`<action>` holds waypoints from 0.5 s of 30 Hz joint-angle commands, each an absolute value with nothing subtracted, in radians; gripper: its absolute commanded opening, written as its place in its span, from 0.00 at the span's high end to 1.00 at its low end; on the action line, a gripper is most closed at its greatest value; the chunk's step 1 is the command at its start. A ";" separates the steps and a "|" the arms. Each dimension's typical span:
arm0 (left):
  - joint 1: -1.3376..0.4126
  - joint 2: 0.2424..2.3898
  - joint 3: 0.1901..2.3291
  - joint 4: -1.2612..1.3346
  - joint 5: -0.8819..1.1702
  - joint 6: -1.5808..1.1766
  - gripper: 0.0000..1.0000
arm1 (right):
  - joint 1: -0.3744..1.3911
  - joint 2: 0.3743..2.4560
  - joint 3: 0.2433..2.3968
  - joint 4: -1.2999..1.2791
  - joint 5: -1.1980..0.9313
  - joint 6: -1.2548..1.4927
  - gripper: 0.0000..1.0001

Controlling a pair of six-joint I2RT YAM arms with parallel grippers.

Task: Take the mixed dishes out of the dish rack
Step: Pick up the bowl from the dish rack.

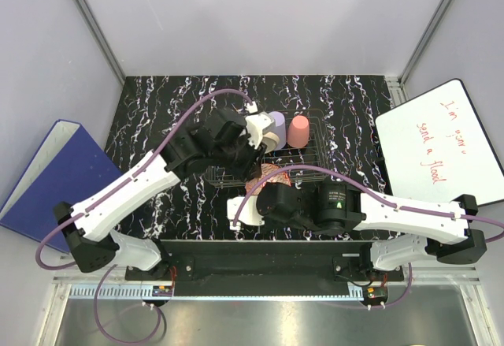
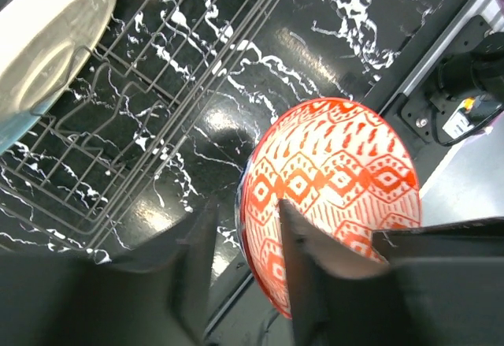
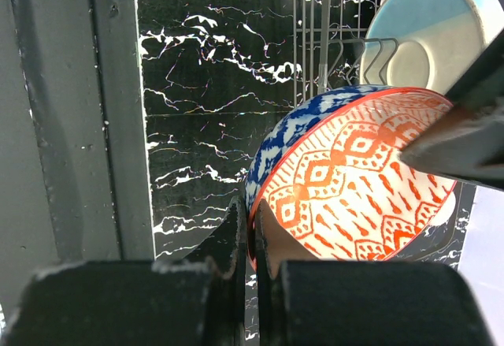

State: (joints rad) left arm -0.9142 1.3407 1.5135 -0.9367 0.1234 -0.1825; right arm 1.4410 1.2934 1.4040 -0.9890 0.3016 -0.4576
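The mottled red-orange bowl (image 3: 362, 180), blue-patterned outside, is held on edge at the dish rack's (image 1: 315, 150) near side. My right gripper (image 3: 252, 239) is shut on its rim, one finger inside and one outside. My left gripper (image 2: 242, 263) is open with its jaws astride the opposite rim of the bowl (image 2: 339, 176), one finger inside and one outside with a gap. The light-blue-and-cream plate (image 3: 429, 35) stands in the rack (image 3: 315, 23). The lavender cup (image 1: 277, 120) and salmon-pink cup (image 1: 298, 131) stand in the rack's far part. The whitish cup is hidden.
A blue binder (image 1: 47, 174) lies off the table's left side. A whiteboard (image 1: 441, 143) with red writing lies at the right. The table's dark front rail (image 3: 118, 109) runs just before the rack. Both arms crowd the rack's near-left corner.
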 commanded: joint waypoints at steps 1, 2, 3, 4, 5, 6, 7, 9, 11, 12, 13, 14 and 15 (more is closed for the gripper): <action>-0.925 1.362 1.502 -0.936 0.126 -0.170 0.65 | 1.453 1.255 1.420 -0.933 0.330 -0.491 1.00; -0.927 1.362 1.499 -0.940 0.127 -0.167 0.65 | 1.453 1.255 1.420 -0.933 0.330 -0.491 1.00; -0.928 1.364 1.496 -0.940 0.127 -0.167 0.66 | 1.453 1.253 1.424 -0.931 0.330 -0.491 1.00; -0.928 1.367 1.496 -0.939 0.127 -0.166 0.66 | 1.453 1.253 1.425 -0.931 0.331 -0.492 1.00; -0.930 1.370 1.491 -0.942 0.127 -0.166 0.67 | 1.453 1.253 1.425 -0.931 0.331 -0.494 1.00; -0.931 1.373 1.491 -0.942 0.129 -0.164 0.70 | 1.453 1.253 1.427 -0.933 0.331 -0.494 1.00; -0.931 1.374 1.491 -0.942 0.127 -0.164 0.73 | 1.453 1.250 1.427 -0.931 0.333 -0.495 1.00; -0.933 1.377 1.489 -0.943 0.127 -0.164 0.81 | 1.453 1.249 1.425 -0.930 0.333 -0.495 1.00; -0.933 1.382 1.491 -0.946 0.123 -0.163 1.00 | 1.451 1.246 1.424 -0.931 0.334 -0.492 1.00; -0.933 1.382 1.493 -0.945 0.115 -0.166 1.00 | 1.453 1.244 1.422 -0.930 0.334 -0.492 1.00; -0.934 1.379 1.491 -0.945 0.115 -0.164 1.00 | 1.451 1.244 1.420 -0.931 0.336 -0.492 1.00; -0.933 1.379 1.497 -0.945 0.114 -0.164 1.00 | 1.451 1.243 1.419 -0.928 0.342 -0.489 1.00; -0.933 1.373 1.499 -0.943 0.100 -0.167 1.00 | 1.453 1.241 1.416 -0.922 0.348 -0.486 1.00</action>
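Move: The bowl hangs from the right hand's grip, its middle about 3 cm behind, 4 cm to the right of and 5 cm below the left hand, whose open fingers straddle the line of its near rim. From the left hand, the white dish in the rack is about 10 cm ahead, 2 cm right; the purple cup 13 cm ahead, 6 cm right, both some 13 cm lower. From the right hand, the bowl's middle is about 5 cm ahead, 3 cm left and 3 cm down. The bowl's free rim, on its forward-left side, is what the left hand takes: it sinks about 2.5 cm over it with hardly any sideways travel and a slight wrist tilt, then shuts its half-open fingers to pinch the thin wall. The right hand keeps its pinch on the opposite, rear part of the rim and stays put, apart from a tiny shift as the left fingers shut. ##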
